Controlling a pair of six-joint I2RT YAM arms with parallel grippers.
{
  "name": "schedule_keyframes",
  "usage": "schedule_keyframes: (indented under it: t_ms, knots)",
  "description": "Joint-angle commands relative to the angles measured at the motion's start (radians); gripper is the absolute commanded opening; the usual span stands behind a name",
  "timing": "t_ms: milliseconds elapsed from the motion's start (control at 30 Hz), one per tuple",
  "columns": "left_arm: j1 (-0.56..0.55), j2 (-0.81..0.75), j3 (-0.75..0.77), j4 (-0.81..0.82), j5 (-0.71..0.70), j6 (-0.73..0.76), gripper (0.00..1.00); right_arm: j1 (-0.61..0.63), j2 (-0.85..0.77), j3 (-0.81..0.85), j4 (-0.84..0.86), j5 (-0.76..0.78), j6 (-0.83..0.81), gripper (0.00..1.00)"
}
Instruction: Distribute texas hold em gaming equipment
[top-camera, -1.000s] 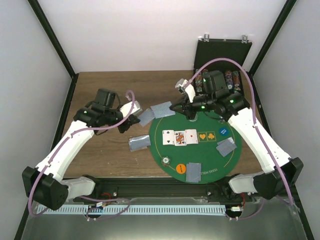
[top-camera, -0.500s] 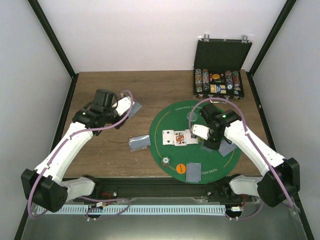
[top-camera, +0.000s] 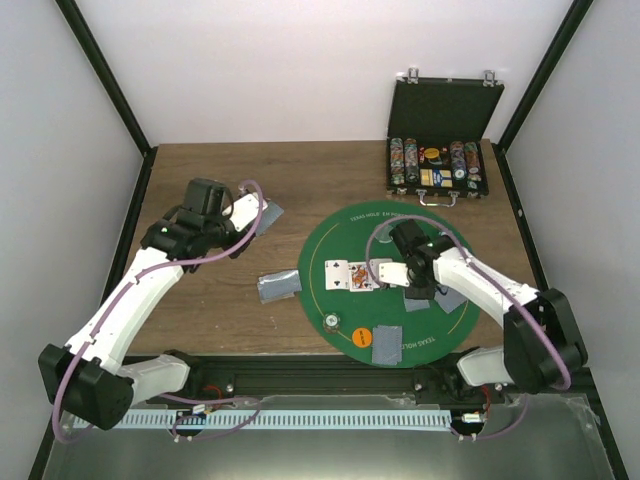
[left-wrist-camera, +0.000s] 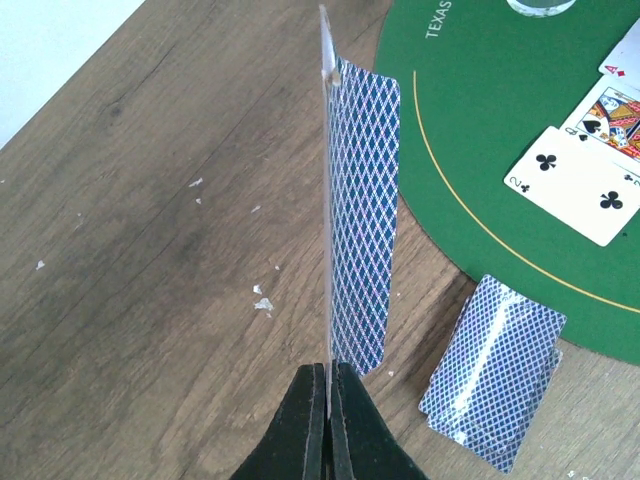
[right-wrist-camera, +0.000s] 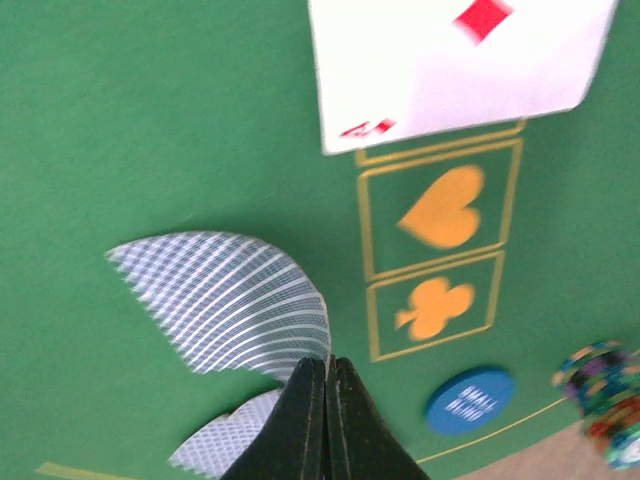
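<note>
My left gripper (top-camera: 255, 222) is shut on blue-backed playing cards (top-camera: 268, 212), held edge-on above the bare wood left of the mat. In the left wrist view those cards rise from the closed fingertips (left-wrist-camera: 328, 365). A face-down deck (left-wrist-camera: 495, 370) lies beside the mat. My right gripper (top-camera: 420, 298) hovers low over the mat's right part, shut on a blue-backed card (right-wrist-camera: 230, 300), with another card (right-wrist-camera: 225, 440) under it. Face-up cards (top-camera: 350, 275) lie in the mat's middle, among them an ace of diamonds (right-wrist-camera: 460, 70). A blue disc (right-wrist-camera: 470, 400) sits nearby.
The round green felt mat (top-camera: 340, 235) covers the table's right half. An open black case (top-camera: 440, 165) with rows of chips stands behind it. An orange disc (top-camera: 362, 336), a striped chip (top-camera: 330, 321) and face-down cards (top-camera: 388, 343) lie at the mat's near edge.
My right gripper has swung from the mat's far edge down to its right part, still gripping a card. The left gripper has drawn its cards a little left and away from the mat.
</note>
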Motion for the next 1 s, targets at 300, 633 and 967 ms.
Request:
schedule_keyframes:
  t_ms: [300,633,967]
  knots:
    - [0.003,-0.019,-0.006,0.001,0.009,-0.013,0.0,-0.048,0.136,-0.044,0.433,0.061,-0.198,0.01]
    - [0.004,-0.012,-0.004,-0.006,0.009,-0.011,0.0,-0.083,0.225,0.017,0.476,0.014,-0.171,0.01]
    - [0.003,-0.006,-0.001,-0.006,0.006,-0.01,0.0,-0.103,0.274,0.052,0.461,-0.018,-0.13,0.01]
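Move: The printed heart box, the spot for the card held in the right hand, lies about 7 cm ahead of that hand, 5 cm to its left and 6 cm below. Beside it the face-up ace lies some 6 cm farther left, level with it. From the right hand, the blue disc is about 10 cm ahead and 6 cm right, the face-down pair 1 cm ahead and 7 cm right. From the left hand the heart box is roughly 38 cm right, 2 cm back and 22 cm below. The face-down card, still pinched by one end in the right fingers, is carried forward about 10 cm over the mat to the heart box next to the ace. The right hand sinks some 3.5 cm, mostly early on, then runs nearly level and eases off while the wrist tips the fingers about 10 degrees more forward; they stay shut. The left hand holds its own card still in the air. ##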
